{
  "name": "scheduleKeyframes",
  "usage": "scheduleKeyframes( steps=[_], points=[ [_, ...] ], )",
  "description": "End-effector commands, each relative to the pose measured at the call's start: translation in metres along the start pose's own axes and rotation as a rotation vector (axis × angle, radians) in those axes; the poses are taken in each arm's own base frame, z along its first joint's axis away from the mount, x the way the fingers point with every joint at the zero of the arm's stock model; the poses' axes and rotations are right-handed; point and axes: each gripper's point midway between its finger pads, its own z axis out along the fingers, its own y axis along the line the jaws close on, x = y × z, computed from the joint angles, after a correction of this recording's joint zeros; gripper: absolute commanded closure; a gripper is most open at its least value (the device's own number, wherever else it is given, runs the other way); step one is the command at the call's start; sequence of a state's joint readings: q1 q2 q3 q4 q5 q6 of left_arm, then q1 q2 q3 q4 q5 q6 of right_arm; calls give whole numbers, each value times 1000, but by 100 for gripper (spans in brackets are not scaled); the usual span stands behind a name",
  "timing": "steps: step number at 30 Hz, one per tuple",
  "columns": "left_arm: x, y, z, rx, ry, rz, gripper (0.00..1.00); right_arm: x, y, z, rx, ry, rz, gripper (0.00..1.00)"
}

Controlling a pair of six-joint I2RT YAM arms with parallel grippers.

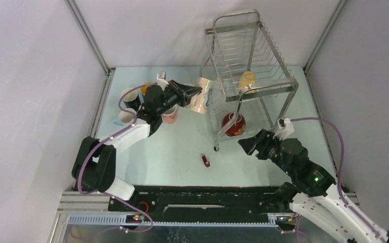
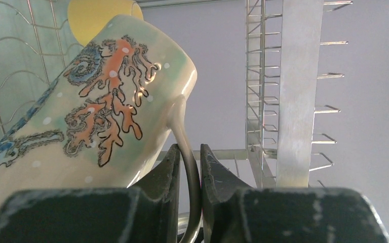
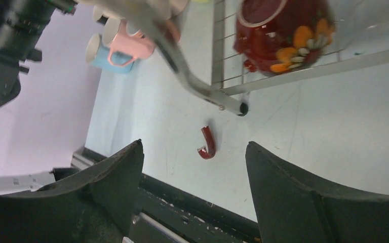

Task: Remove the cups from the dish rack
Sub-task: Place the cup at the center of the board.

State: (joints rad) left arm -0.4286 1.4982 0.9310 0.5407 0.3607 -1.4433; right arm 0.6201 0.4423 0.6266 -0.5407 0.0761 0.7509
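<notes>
My left gripper (image 1: 196, 92) is shut on the thin handle (image 2: 188, 152) of a cream cup (image 1: 202, 97) painted with orange coral (image 2: 96, 101). It holds the cup tilted just left of the chrome dish rack (image 1: 253, 55). A yellow cup (image 1: 247, 80) lies on the rack's lower tier. A dark red patterned cup (image 1: 233, 123) sits on the lower tier (image 3: 283, 30). My right gripper (image 1: 245, 144) stands open with nothing in it (image 3: 193, 147), beside the rack's front leg (image 3: 187, 76).
Several cups stand grouped at the far left: black (image 1: 130, 96), cream (image 1: 126, 116), pink (image 1: 170, 115) (image 3: 131, 43) and light blue (image 3: 104, 53). A small dark red fragment (image 1: 205, 161) (image 3: 207, 144) lies on the table near the front edge.
</notes>
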Motion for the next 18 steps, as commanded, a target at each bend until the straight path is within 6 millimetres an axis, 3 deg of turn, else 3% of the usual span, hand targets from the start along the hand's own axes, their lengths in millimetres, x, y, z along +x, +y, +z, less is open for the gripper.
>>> scheduleKeyframes(
  steps=[1, 10, 18],
  points=[
    [-2, -70, -28, 218, -34, 32, 100, -19, 13, 7, 33, -188, -55, 19],
    [7, -61, -44, 199, -19, -6, 100, 9, 86, 18, -60, -284, -373, 18],
    [6, -56, -56, 192, -8, -50, 100, 26, 132, 51, -83, -320, -592, 17]
  ],
)
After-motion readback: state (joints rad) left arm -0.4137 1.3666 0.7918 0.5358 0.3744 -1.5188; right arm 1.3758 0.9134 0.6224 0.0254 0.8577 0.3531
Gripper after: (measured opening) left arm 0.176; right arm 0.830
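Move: The left hand has the cup hanging by its handle over the clear middle of the board, which lies about 26 cm below, 3 cm back and 3 cm left. The peach cup stands some 12 cm left and 2 cm ahead, the yellow cup 9 cm ahead and 4 cm left, both about 23 cm lower. From the empty right hand the held cup is roughly 18 cm ahead, 17 cm left and 5 cm up; the red clip lies 15 cm left, level with it and 21 cm down, the red cup 15 cm ahead, 2 cm left, 13 cm lower. Still pinching the cup's handle, the left hand draws it back about 3 cm and nearly 2 cm left, hardly sinking, over the clear board. Meanwhile the open, empty right hand sweeps some 11 cm left towards the held cup, dipping back 2 cm before coming forward again, its fingers tipping up about 25 degrees while its left side rolls down. ##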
